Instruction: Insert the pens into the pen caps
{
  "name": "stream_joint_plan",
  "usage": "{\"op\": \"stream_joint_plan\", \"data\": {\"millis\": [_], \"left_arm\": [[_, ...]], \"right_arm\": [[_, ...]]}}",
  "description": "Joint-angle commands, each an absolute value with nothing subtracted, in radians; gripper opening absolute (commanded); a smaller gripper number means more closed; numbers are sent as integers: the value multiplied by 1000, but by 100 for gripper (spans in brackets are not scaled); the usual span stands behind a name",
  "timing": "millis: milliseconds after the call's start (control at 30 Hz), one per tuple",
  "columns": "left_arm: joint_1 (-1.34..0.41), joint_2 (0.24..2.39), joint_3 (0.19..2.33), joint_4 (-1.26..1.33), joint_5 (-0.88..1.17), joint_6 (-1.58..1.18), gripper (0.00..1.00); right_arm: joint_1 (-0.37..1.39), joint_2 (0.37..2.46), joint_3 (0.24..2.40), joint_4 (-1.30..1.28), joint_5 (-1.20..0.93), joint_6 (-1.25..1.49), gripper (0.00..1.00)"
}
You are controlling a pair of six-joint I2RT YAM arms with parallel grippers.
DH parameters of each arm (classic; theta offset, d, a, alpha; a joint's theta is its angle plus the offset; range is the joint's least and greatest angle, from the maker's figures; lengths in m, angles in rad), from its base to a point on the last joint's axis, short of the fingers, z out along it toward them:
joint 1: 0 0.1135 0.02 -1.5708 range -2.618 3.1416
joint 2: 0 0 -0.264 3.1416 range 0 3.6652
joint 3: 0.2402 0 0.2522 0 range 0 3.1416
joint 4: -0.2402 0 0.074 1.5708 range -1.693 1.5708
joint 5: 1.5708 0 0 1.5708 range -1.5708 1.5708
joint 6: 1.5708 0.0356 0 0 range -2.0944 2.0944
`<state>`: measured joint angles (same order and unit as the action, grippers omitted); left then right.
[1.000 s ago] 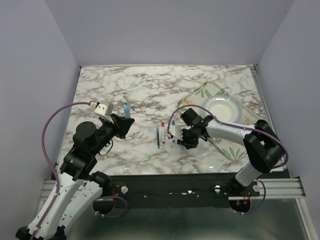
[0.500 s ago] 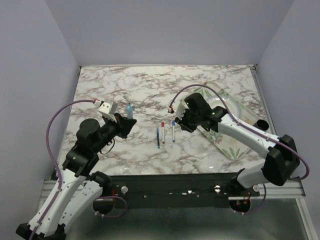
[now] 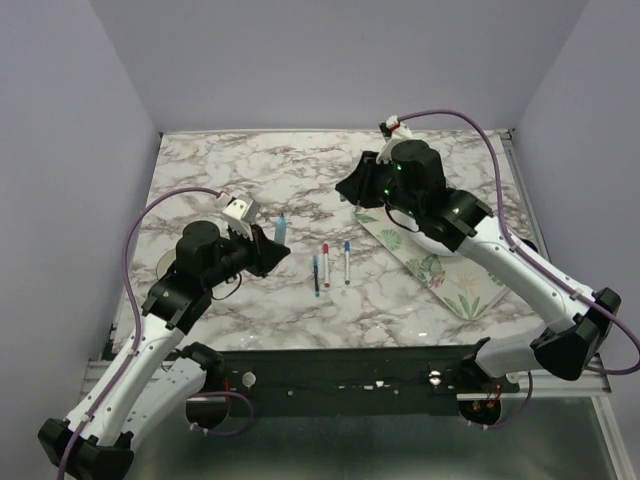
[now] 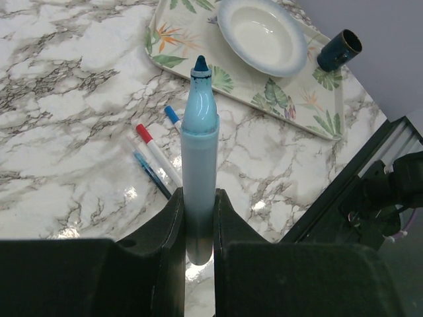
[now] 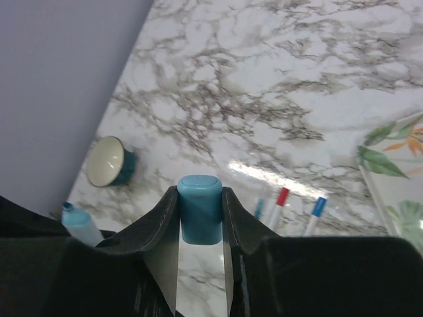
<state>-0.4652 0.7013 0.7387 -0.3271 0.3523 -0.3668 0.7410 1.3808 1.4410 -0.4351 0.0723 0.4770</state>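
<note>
My left gripper (image 3: 268,250) (image 4: 198,201) is shut on a light blue pen (image 4: 200,132), uncapped, tip pointing away; it also shows in the top view (image 3: 281,228). My right gripper (image 3: 347,190) (image 5: 199,193) is shut on a light blue pen cap (image 5: 199,210), held high above the table's middle, closed end facing away from the camera. Three thin pens lie side by side on the marble: a blue-barrel one (image 3: 316,275) (image 4: 152,175), a red-ended one (image 3: 326,262) (image 4: 156,153) and a blue-ended one (image 3: 346,260) (image 4: 173,117). They also show in the right wrist view (image 5: 281,198).
A floral tray (image 3: 445,275) (image 4: 291,99) lies at the right, holding a white bowl (image 4: 261,33) and a dark round cup (image 4: 339,49). A small teal cup (image 5: 109,160) stands near the table's left side. The table's front rail (image 3: 400,365) runs below the pens.
My right arm has risen from beside the three pens and swung back over the table with the cap. My left arm has moved right with the pen, toward the middle.
</note>
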Motion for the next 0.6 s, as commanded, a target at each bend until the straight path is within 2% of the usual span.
{"op": "stream_joint_plan", "data": {"millis": [0, 233, 567], "left_arm": [[-466, 693, 742, -302, 400, -365, 0], [-466, 687, 741, -299, 400, -370, 0], [-466, 675, 738, -298, 402, -374, 0]], "right_arm": [[821, 1394, 1477, -281, 205, 780, 1], [933, 1456, 1497, -176, 339, 830, 1], [989, 1568, 1571, -178, 380, 833, 1]]}}
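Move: The tip of the upright light-blue pen in the left hand is about 13 cm to the right hand's left, some 4 cm back and 3 cm lower. On the table about 31 cm below the right hand, the red-capped pen lies roughly 5 cm left and 1 cm back, and the blue-capped pen 1 cm right and level with it. From the left hand, the cap in the right hand is about 8 cm ahead, 13 cm right and 7 cm up. Leftwards, about 10 cm, the right hand carries the light-blue cap towards the pen's tip, climbing some 4 cm on the way and then starting to sink, easing off at the end. Its wrist rolls about 20 degrees, left side up, so the fingers come nearer to level; they keep their pinch on the cap. The left hand holds the pen up, practically still. ##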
